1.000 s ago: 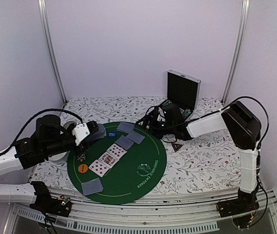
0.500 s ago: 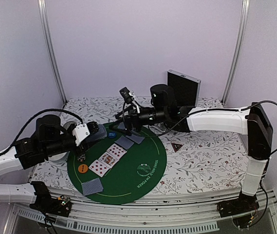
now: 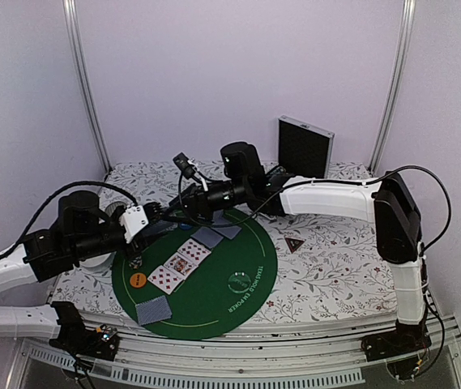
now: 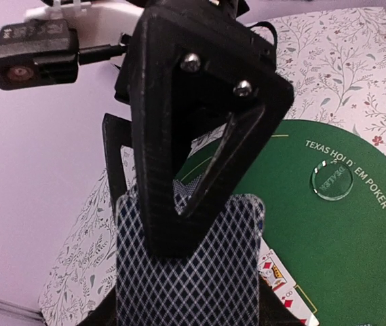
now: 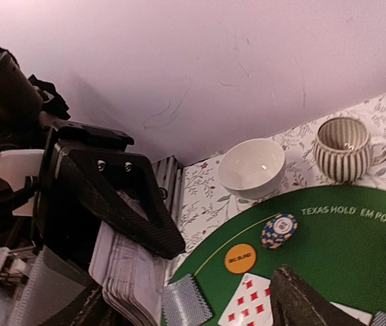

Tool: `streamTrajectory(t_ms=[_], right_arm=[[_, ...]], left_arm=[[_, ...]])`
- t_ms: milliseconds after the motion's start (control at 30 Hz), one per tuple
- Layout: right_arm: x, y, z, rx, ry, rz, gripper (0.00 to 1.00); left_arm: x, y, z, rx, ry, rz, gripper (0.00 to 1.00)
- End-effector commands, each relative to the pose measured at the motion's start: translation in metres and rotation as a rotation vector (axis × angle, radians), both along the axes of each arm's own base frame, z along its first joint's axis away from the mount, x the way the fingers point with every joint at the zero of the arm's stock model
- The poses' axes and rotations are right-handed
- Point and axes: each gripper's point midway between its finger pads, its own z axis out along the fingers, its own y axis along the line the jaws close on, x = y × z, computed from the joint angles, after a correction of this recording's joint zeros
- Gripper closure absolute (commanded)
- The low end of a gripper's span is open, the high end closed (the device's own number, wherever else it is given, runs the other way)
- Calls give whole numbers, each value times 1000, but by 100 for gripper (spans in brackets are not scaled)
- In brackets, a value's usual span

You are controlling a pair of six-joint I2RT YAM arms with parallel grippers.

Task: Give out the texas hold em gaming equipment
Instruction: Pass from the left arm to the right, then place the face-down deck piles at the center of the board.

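My left gripper point(image 3: 152, 220) is shut on a deck of grey-blue-backed playing cards point(image 4: 187, 272), held above the left rim of the green mat point(image 3: 238, 301). My right gripper point(image 3: 173, 212) reaches across to that deck with its jaws apart. One triangular finger point(image 5: 108, 197) lies over the deck's top point(image 5: 128, 275); the other finger point(image 5: 304, 305) hangs over the mat. On the mat lie face-up cards point(image 3: 180, 265), face-down cards point(image 3: 153, 309), an orange disc point(image 5: 240, 258), a chip stack point(image 5: 279, 231) and a clear dealer disc point(image 4: 332, 180). A small dark triangle point(image 3: 295, 243) lies to the mat's right.
A white bowl point(image 5: 252, 168) and a striped cup point(image 5: 342, 149) stand just off the mat's left edge. A black case point(image 3: 305, 150) stands open at the back right of the flowered cloth. My right arm spans the back of the mat.
My right arm has swung from the back right across the mat to the deck in my left gripper, and its jaws have narrowed a little. The left arm has held still.
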Motion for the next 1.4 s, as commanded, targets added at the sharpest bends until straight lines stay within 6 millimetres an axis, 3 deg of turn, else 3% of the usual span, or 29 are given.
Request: streamTrajectory(t_ms=[0,233,400,467,567,700,867,1067,1200,1367], right_arm=[[-3,5,-5,-21,57,39,34],[-14,0,2,-10,78,105,96],[-6,-18,8,-12,120,103,98],[-2,-25,10,-17,138,89,98],[3,-37,13,-20,150,69,98],[23,-73,7,-58,209,-23,98],[40,-145,-50,-233,361,-209,98],[-4,-222,-126,-426,593,-266,98],[-44,-245,-163,-515,723,-222,98],[-51,-262,-192,-588,757,-264,98]], left_arm=[[-4,-4,13,-31,-28,-22,56],[-4,-5,12,-28,-27,-23,56],[-4,-5,12,-26,-28,-22,54],[-4,-5,11,-26,-27,-22,41],[-4,-4,12,-29,-30,-21,4],[-6,-3,17,-48,-44,-22,2],[-6,-1,19,-56,-56,-15,2],[-4,-3,18,-51,-50,-15,2],[-5,-3,16,-49,-46,-18,2],[-5,-4,16,-51,-43,-23,2]])
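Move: The deck of cards, standing in the left gripper's part-open fingers, lies some 2 cm forward and 2 cm to the right of the left hand, at its height. From the right hand, whose open fingers already straddle it, the deck is about 2 cm back and 2 cm left, level. About 23 cm below the right hand, the face-up cards lie 2 cm back and 2 cm left; the small blind chip 13 cm forward, straight ahead; the big blind chip 7 cm back, 15 cm left. The right hand edges about 2 cm back onto the deck and shuts its fingers on it while the left hand holds it out almost still; only then does the left open wide, letting go and rising about 1.5 cm. The right arm then carries the deck some 26 cm to the right and 19 cm down, bowing forward at first and then back, past the dealer chip to the mat's near right edge, its fingers tipping down some 30 degrees as the wrist rolls. ##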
